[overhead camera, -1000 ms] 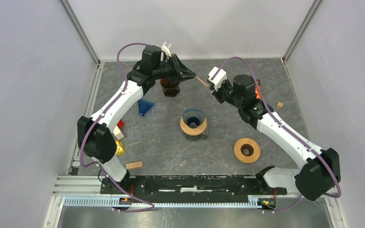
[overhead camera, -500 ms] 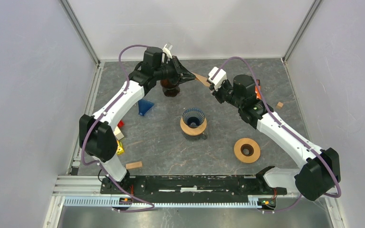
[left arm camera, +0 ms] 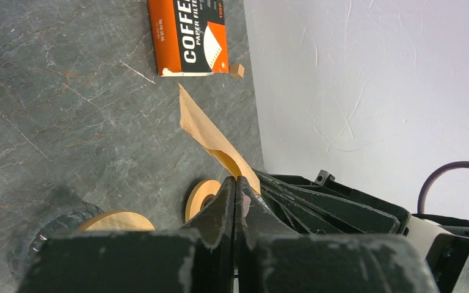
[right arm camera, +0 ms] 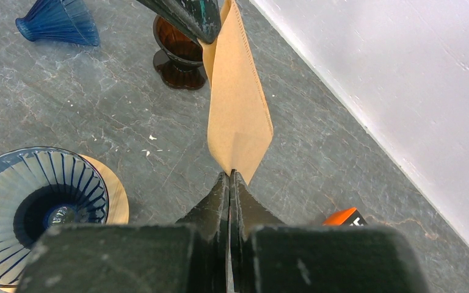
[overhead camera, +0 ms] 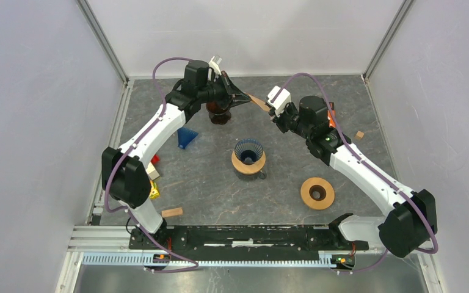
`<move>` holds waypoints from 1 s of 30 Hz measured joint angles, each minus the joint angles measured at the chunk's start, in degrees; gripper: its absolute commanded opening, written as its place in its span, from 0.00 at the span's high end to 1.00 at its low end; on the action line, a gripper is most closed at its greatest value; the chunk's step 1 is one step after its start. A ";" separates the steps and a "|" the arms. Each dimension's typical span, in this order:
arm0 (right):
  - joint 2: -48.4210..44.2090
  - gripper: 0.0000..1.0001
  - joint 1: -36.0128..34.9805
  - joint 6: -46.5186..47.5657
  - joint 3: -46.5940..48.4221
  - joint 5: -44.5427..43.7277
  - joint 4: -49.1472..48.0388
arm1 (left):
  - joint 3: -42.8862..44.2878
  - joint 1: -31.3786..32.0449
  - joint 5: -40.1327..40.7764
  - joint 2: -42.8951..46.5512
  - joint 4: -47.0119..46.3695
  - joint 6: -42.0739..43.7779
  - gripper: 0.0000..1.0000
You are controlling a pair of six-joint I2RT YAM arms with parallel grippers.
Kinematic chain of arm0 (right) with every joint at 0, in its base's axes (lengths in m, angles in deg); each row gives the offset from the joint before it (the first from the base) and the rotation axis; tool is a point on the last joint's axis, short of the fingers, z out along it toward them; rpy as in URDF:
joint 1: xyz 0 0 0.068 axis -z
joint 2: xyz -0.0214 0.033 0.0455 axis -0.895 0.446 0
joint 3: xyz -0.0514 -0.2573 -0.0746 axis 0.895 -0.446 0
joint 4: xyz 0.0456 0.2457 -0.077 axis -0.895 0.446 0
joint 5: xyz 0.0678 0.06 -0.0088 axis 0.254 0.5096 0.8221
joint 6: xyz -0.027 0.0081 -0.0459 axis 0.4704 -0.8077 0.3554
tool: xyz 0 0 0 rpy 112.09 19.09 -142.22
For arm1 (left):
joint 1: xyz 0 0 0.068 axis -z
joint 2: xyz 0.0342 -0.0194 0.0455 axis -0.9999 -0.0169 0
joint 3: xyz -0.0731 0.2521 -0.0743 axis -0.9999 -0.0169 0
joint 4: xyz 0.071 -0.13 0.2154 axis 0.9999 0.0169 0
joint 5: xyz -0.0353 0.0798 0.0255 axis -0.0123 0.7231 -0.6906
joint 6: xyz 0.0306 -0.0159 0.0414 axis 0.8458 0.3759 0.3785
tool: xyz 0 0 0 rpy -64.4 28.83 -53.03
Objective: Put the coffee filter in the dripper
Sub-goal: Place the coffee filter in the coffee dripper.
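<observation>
A brown paper coffee filter (overhead camera: 258,102) hangs in the air at the back of the table, stretched between both grippers. My left gripper (overhead camera: 246,97) is shut on its upper edge (left arm camera: 210,137). My right gripper (right arm camera: 230,175) is shut on the filter's pointed end (right arm camera: 238,110). The dripper (overhead camera: 248,152), blue, ribbed and on a round wooden base, stands upright mid-table, nearer than the filter. In the right wrist view the dripper (right arm camera: 36,204) sits at the lower left, with nothing in it.
A brown glass cup (overhead camera: 218,114) stands under the left gripper. Another blue cone (overhead camera: 187,137) lies to its left. A wooden ring (overhead camera: 317,193) lies at the right. An orange filter box (left arm camera: 187,36) is by the back wall. Small blocks (overhead camera: 152,174) sit at the left edge.
My left gripper's jaws have closed onto the filter's edge. The left arm barely moved. The right gripper has held its grip throughout.
</observation>
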 measured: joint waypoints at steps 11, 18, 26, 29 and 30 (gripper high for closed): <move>0.02 0.84 0.00 -0.07 -1.05 2.58 -0.11 | 0.00 0.00 -0.02 0.00 0.04 0.81 0.98; 0.00 0.45 0.00 -1.01 -1.25 7.19 -0.17 | 0.07 0.00 -1.33 0.02 0.74 7.13 0.98; 0.00 0.38 0.02 -2.93 1.33 10.25 2.03 | 2.80 0.02 -6.29 0.02 2.05 14.08 0.98; 0.09 0.38 0.24 -4.55 4.02 10.71 2.75 | 3.48 0.28 -7.34 0.04 2.01 16.59 0.98; 0.24 0.38 0.39 -5.25 5.07 11.06 2.80 | 3.50 0.44 -7.48 0.07 2.01 17.38 0.98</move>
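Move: With the filter still stretched between both hands, the blue dripper on its carafe lies about 9 cm back from the left hand, level with it sideways, some 17 cm lower. The brown cup stands about 14 cm ahead and 10 cm left of the left hand, 25 cm down. From the right hand the dripper is roughly 6 cm back, 6 cm left and 13 cm down, and the coffee filter box some 15 cm ahead and 20 cm right, 23 cm down. The right hand spreads its fingers wide and lets go of its corner of the paper filter, drawing back about 2 cm and left 3 cm towards the left hand as they open, then rising some 3 cm with the fingers open. The left hand keeps its pinch on the opposite edge and, as the right lets go, eases back and up about 2 cm each, rolling some 20 degrees about its own fingers, clockwise as seen from behind the hand. ##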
